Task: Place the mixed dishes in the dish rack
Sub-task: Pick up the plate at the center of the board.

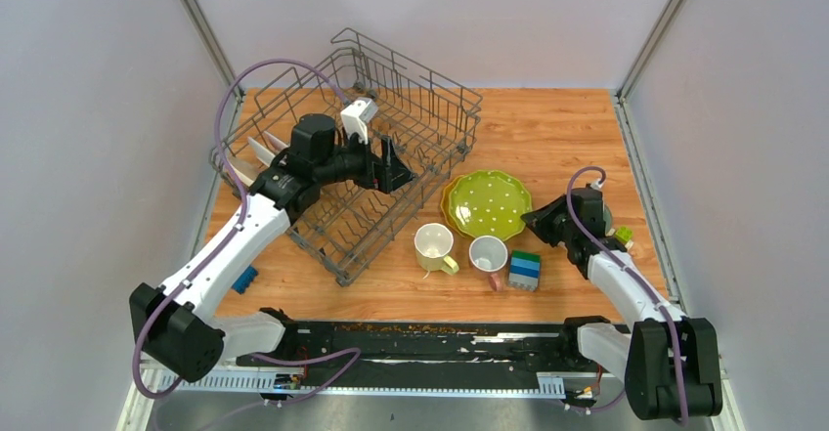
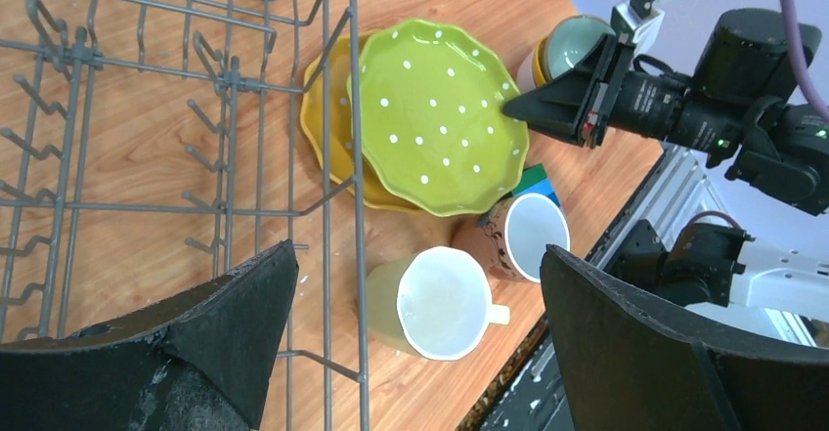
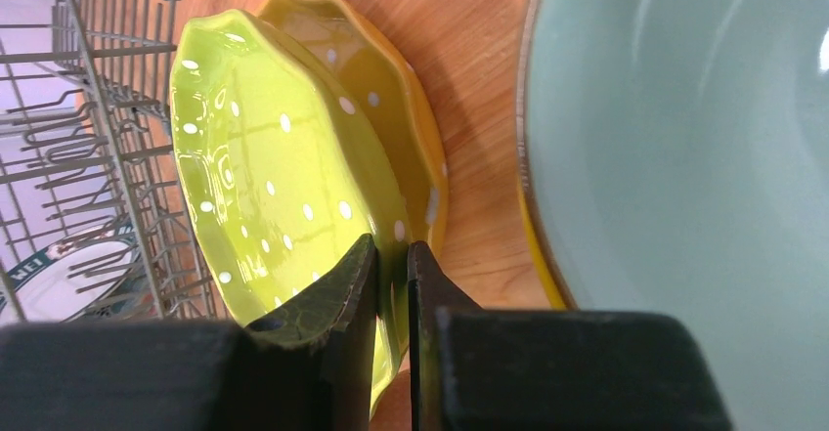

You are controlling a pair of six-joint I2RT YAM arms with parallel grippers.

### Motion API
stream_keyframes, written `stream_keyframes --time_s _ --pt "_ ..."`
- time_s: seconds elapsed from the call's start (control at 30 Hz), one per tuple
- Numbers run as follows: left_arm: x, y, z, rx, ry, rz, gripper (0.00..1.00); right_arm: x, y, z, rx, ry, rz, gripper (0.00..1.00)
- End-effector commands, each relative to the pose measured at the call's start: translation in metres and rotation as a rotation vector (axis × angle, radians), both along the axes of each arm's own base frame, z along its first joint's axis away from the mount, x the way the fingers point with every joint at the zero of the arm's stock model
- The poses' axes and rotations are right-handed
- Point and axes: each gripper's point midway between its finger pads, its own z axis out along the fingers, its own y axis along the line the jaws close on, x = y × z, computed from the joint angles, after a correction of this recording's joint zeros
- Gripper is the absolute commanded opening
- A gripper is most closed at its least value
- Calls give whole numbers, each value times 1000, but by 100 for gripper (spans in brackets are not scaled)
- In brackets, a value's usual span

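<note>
A lime-green scalloped plate with white dots [image 1: 487,203] rests over a yellow-orange scalloped plate [image 1: 448,206] right of the dish rack [image 1: 459,108]. My right gripper [image 1: 533,221] is shut on the green plate's right rim [image 3: 293,187], one finger on each face [image 3: 393,247]. My left gripper [image 1: 401,172] hangs open and empty over the rack's right part, its fingers [image 2: 244,304] spread wide [image 2: 418,255]. A pale yellow mug [image 1: 431,246] and a reddish-brown mug [image 1: 488,254] stand near the rack's front corner. A pale green bowl [image 3: 684,157] sits beside the right wrist. Plates [image 1: 256,152] stand in the rack's left end.
Stacked green and blue toy blocks [image 1: 525,270] stand just right of the reddish-brown mug. A small blue piece [image 1: 244,279] lies near the left arm's forearm. The rack's wire wall [image 2: 352,206] runs between the left gripper and the mugs. Grey walls close in the table.
</note>
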Motion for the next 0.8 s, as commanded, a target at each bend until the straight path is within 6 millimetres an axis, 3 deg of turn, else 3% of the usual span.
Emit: stream_keyframes --time_s 0.0,0.4,0.77 --pt "2 -8 19 10 -68 -24 100 36 22 82 131 -239 62 0" --pt "2 -18 3 121 -66 -32 100 29 18 95 138 -255 56 0" --pt "6 -33 -3 122 -53 -46 100 11 3 130 115 -363 -10 0"
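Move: The green plate is already pinched at its right rim, its middle about 8 cm left and 3 cm ahead of the right hand. The dish rack's middle lies some 40 cm left and 11 cm ahead, the yellow plate 12 cm left and 3 cm ahead, the pink mug 9 cm left and 7 cm back, the bowls 10 cm right and 1 cm back. From the left hand, the green plate is about 21 cm right, 3 cm ahead and 20 cm below. Still pinching the green plate's rim, the right hand rises about 6 cm; the left eases right and down. ##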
